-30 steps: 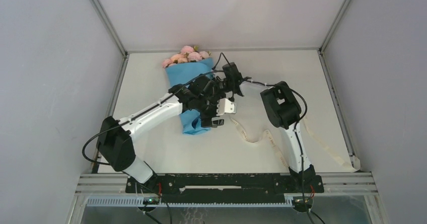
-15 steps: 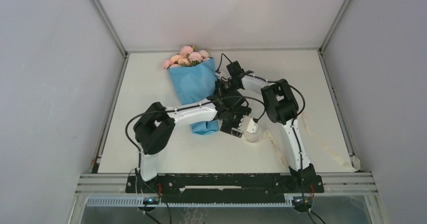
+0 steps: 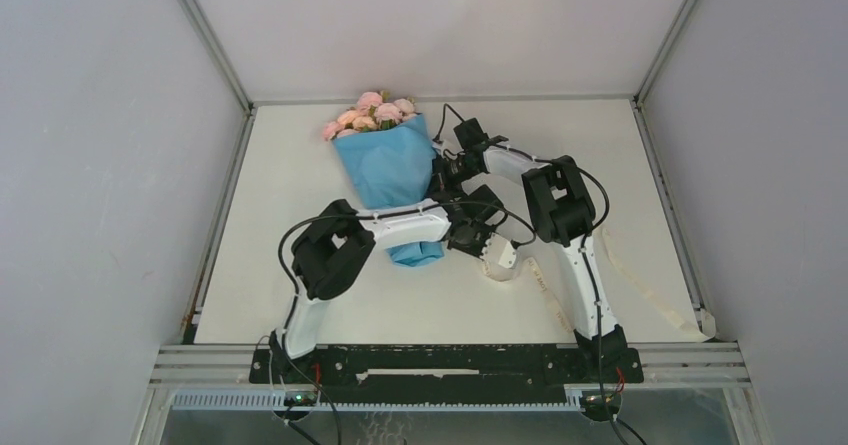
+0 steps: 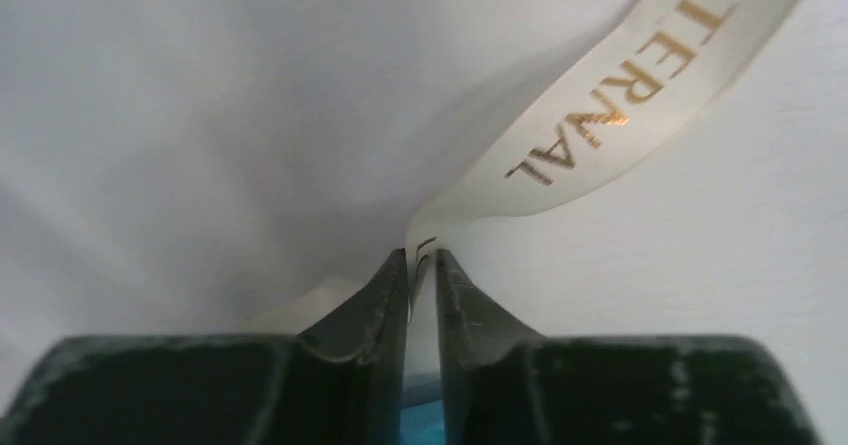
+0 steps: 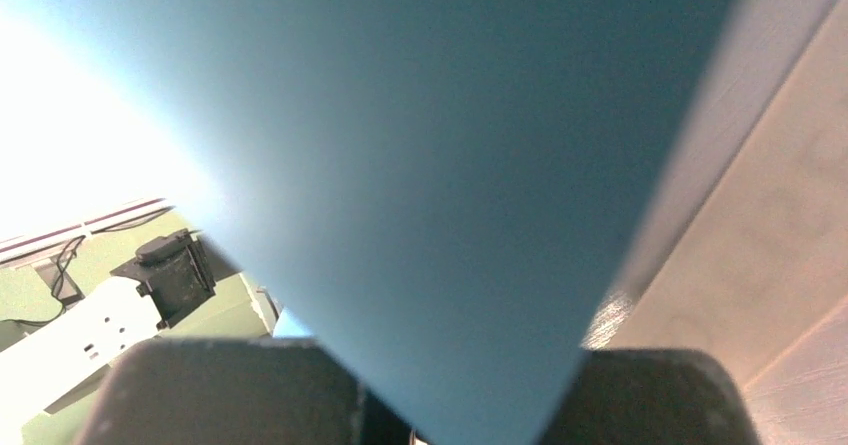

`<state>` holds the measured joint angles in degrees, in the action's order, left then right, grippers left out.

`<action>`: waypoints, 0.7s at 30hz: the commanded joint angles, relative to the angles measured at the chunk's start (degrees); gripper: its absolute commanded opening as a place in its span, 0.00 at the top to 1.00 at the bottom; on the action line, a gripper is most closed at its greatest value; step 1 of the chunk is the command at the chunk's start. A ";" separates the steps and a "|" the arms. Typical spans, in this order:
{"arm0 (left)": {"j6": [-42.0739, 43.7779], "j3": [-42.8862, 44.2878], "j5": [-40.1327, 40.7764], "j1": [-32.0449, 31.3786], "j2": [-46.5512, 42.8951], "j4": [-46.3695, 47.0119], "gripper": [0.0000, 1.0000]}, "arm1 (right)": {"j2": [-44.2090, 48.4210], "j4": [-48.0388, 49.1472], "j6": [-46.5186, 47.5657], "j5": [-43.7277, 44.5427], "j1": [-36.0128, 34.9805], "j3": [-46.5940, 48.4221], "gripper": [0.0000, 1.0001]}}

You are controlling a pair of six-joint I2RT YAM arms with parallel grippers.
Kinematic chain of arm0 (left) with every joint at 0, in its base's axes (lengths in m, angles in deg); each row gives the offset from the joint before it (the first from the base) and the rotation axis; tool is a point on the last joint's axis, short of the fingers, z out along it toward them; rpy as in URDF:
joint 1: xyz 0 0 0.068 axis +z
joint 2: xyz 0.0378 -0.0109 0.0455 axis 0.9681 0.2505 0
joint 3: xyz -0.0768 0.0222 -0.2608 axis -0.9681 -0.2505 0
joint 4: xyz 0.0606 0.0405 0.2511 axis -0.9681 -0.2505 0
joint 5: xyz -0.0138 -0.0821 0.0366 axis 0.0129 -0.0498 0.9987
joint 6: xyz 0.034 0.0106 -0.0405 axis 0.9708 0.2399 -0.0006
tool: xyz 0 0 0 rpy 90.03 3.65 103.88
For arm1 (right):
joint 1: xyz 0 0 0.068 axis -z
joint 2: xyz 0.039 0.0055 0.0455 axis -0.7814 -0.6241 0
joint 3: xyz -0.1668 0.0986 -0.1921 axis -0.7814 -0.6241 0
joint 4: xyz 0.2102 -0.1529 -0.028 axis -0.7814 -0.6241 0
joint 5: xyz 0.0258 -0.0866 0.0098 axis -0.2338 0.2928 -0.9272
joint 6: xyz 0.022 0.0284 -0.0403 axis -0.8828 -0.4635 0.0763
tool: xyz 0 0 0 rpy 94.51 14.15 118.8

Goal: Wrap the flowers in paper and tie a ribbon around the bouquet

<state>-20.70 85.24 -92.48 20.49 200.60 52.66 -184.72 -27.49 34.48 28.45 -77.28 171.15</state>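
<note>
The bouquet [image 3: 388, 170] lies at the table's back centre, a light-blue paper [image 5: 430, 165] cone with the pink flowers [image 3: 370, 115] at its far, wide end. My right gripper [image 3: 447, 172] sits at the cone's right edge, shut on the paper, which fills the right wrist view and hides the fingertips. The cream ribbon [image 3: 540, 287] with gold lettering trails across the table to the right of the cone's tip. My left gripper [image 3: 497, 255] is down at the ribbon's left end. In the left wrist view the left gripper [image 4: 421, 258] has its jaws pinched on the ribbon [image 4: 600, 115].
My left forearm [image 3: 405, 227] lies across the cone's narrow tip. A second stretch of ribbon [image 3: 650, 295] runs toward the table's right front corner. Metal frame rails [image 3: 225, 195] and white walls close in the table on three sides.
My left arm swung off the bouquet, right and toward the front, came down at the ribbon's end and closed its jaws on it. The right gripper kept hold of the paper.
</note>
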 commanded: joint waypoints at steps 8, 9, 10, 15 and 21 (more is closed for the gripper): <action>-14.50 -6.68 -18.71 -11.34 -9.99 -22.67 1.00 | 8.26 3.77 -8.40 2.48 0.26 -2.99 1.00; -14.73 -7.80 -19.78 -11.51 -11.03 -25.01 1.00 | 8.84 4.12 -9.25 2.48 0.46 -3.72 1.00; -14.79 -9.27 -20.03 -11.38 -12.20 -26.92 1.00 | 9.34 4.44 -9.97 2.43 0.55 -4.32 1.00; -15.36 -23.70 -15.40 -8.68 -19.83 -29.61 1.00 | 10.81 4.05 -10.76 2.74 1.51 -6.62 1.00; -17.53 -29.64 -14.48 5.73 -22.43 -31.00 1.00 | 14.19 5.55 -12.57 2.17 3.43 -9.92 1.00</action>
<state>-35.92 57.44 -107.35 17.12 180.97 24.27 -176.40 -24.52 24.44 31.25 -75.57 162.45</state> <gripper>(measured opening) 0.005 0.006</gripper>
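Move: The ribbon runs right between the left fingers, which aren't yet fully shut on it, low over the table. From them the wrapped bouquet's middle is some 13 cm ahead and 14 cm left, its flower heads about 27 cm ahead and 19 cm left, and the paper's lower end roughly 10 cm left and 2 cm back. From the right hand, already shut at the paper's right edge, that stretch of ribbon lies about 11 cm back and 6 cm right. The ribbon is pinched as the left fingers finish closing, then dragged low over the table, about 18 cm straight back towards the bases and then some 18 cm left, past the paper's lower end, the fingertips tilting back some 40 degrees. The right hand keeps its pinch on the paper edge, rising about 2.5 cm and easing 2 cm right. ##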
